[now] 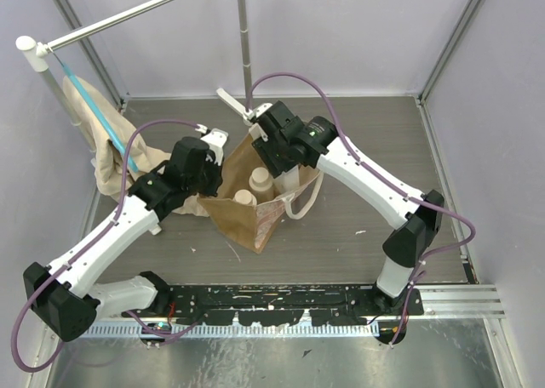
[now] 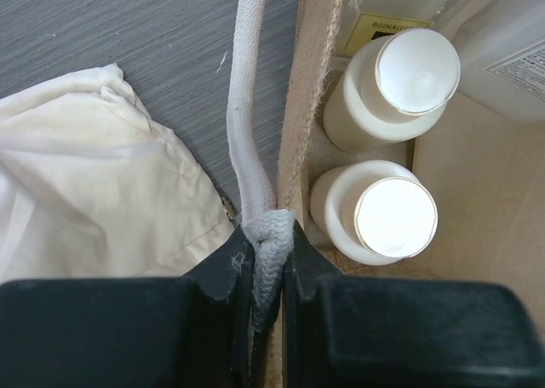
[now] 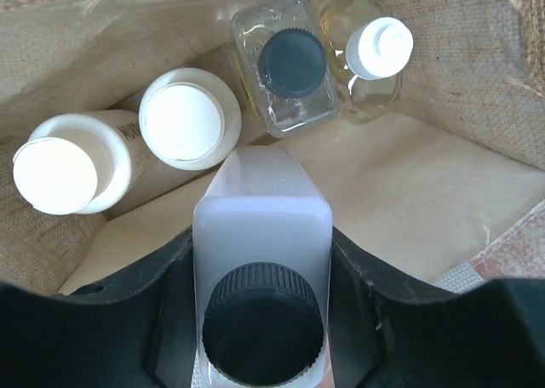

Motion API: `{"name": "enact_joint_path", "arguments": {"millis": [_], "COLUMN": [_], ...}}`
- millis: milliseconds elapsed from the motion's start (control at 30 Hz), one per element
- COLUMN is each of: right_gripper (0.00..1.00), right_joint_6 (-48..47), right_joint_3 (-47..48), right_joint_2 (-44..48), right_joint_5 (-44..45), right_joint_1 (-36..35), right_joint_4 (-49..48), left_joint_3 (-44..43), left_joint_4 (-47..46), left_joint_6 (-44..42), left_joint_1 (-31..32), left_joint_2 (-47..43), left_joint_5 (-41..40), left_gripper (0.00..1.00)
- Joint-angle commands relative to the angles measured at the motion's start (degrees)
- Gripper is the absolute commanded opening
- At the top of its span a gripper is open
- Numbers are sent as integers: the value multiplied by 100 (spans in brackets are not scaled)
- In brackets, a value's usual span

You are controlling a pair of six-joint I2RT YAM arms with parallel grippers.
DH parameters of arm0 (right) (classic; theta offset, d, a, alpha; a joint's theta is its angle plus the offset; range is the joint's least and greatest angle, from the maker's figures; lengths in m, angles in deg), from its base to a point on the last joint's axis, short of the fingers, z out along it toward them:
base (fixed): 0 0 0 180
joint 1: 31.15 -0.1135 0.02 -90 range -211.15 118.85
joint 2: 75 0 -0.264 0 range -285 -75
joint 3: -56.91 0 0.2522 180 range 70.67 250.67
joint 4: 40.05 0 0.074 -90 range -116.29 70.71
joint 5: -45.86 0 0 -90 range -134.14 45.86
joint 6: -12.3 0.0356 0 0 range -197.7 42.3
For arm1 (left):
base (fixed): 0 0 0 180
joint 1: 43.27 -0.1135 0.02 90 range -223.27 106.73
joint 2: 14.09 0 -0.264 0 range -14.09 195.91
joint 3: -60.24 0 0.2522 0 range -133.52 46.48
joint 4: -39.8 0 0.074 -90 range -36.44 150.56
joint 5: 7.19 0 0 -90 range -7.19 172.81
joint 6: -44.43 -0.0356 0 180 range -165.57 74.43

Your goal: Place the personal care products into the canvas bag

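Observation:
The tan canvas bag [image 1: 247,222] stands open mid-table. My left gripper [image 2: 266,256] is shut on the bag's cream rope handle [image 2: 249,107] at its left rim; in the top view this gripper [image 1: 215,179] is at the bag's left edge. My right gripper [image 3: 262,252] is shut on the white square dark-capped bottle [image 3: 260,205] and holds it upright inside the bag; in the top view it [image 1: 285,174] is over the opening. In the bag stand two cream round bottles [image 3: 183,120] [image 3: 60,162], a clear dark-capped bottle [image 3: 289,65] and a beige white-capped bottle [image 3: 375,52].
A beige cloth with a blue strap [image 1: 111,150] hangs and lies at the back left, close to my left arm; it also shows in the left wrist view [image 2: 94,175]. A metal rail [image 1: 128,14] and an upright pole [image 1: 245,39] stand behind. Walls enclose the table.

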Motion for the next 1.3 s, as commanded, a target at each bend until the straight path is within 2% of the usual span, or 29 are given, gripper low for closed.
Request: {"name": "enact_joint_path", "arguments": {"millis": [0,300,733,967,1267], "right_gripper": [1,1,1,1,1], "right_joint_6": [-26,171,475,564,426], "right_joint_3": [297,104,-1786,-2532,-1926], "right_joint_2": [87,-73,508,696,608], "right_joint_5": [43,-394,-608,-644,-657], "right_joint_1": [-20,11,192,325,325], "right_joint_4": [-769,-1325,-2665,-3062,-3106], "left_joint_3": [-200,-194,-246,-278,-300], "left_joint_4": [138,56,38,20,-15], "left_joint_6": [-73,-65,-73,-81,-73], "left_joint_1": [-63,-101,-157,-194,-232], "left_joint_2": [57,133,257,323,397], "left_joint_5": [31,83,174,246,337], "left_gripper": [15,15,15,15,15]}}
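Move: The white bottle with the black cap, already in my right hand, is bound for the free bag floor some 15 cm below, about 4 cm ahead and 2 cm left. From my right hand the nearer white jar stands about 4 cm ahead, 5 cm left; the other jar 2 cm back, 10 cm left; the dark-capped clear bottle 9 cm ahead, 4 cm left; the oil bottle 11 cm straight ahead. From my left hand that spot is about 7 cm ahead, 14 cm right and 12 cm down. I lower the white bottle about 8 cm into the bag with my right hand, first easing a little forward and left, then sinking quickly beside the jars and the clear bottle, and finally drifting slightly back to the right with a roll of some 10 degrees that lifts the hand's left side. The fingers keep their grip. My left hand keeps pinching the handle and rim, almost still. ##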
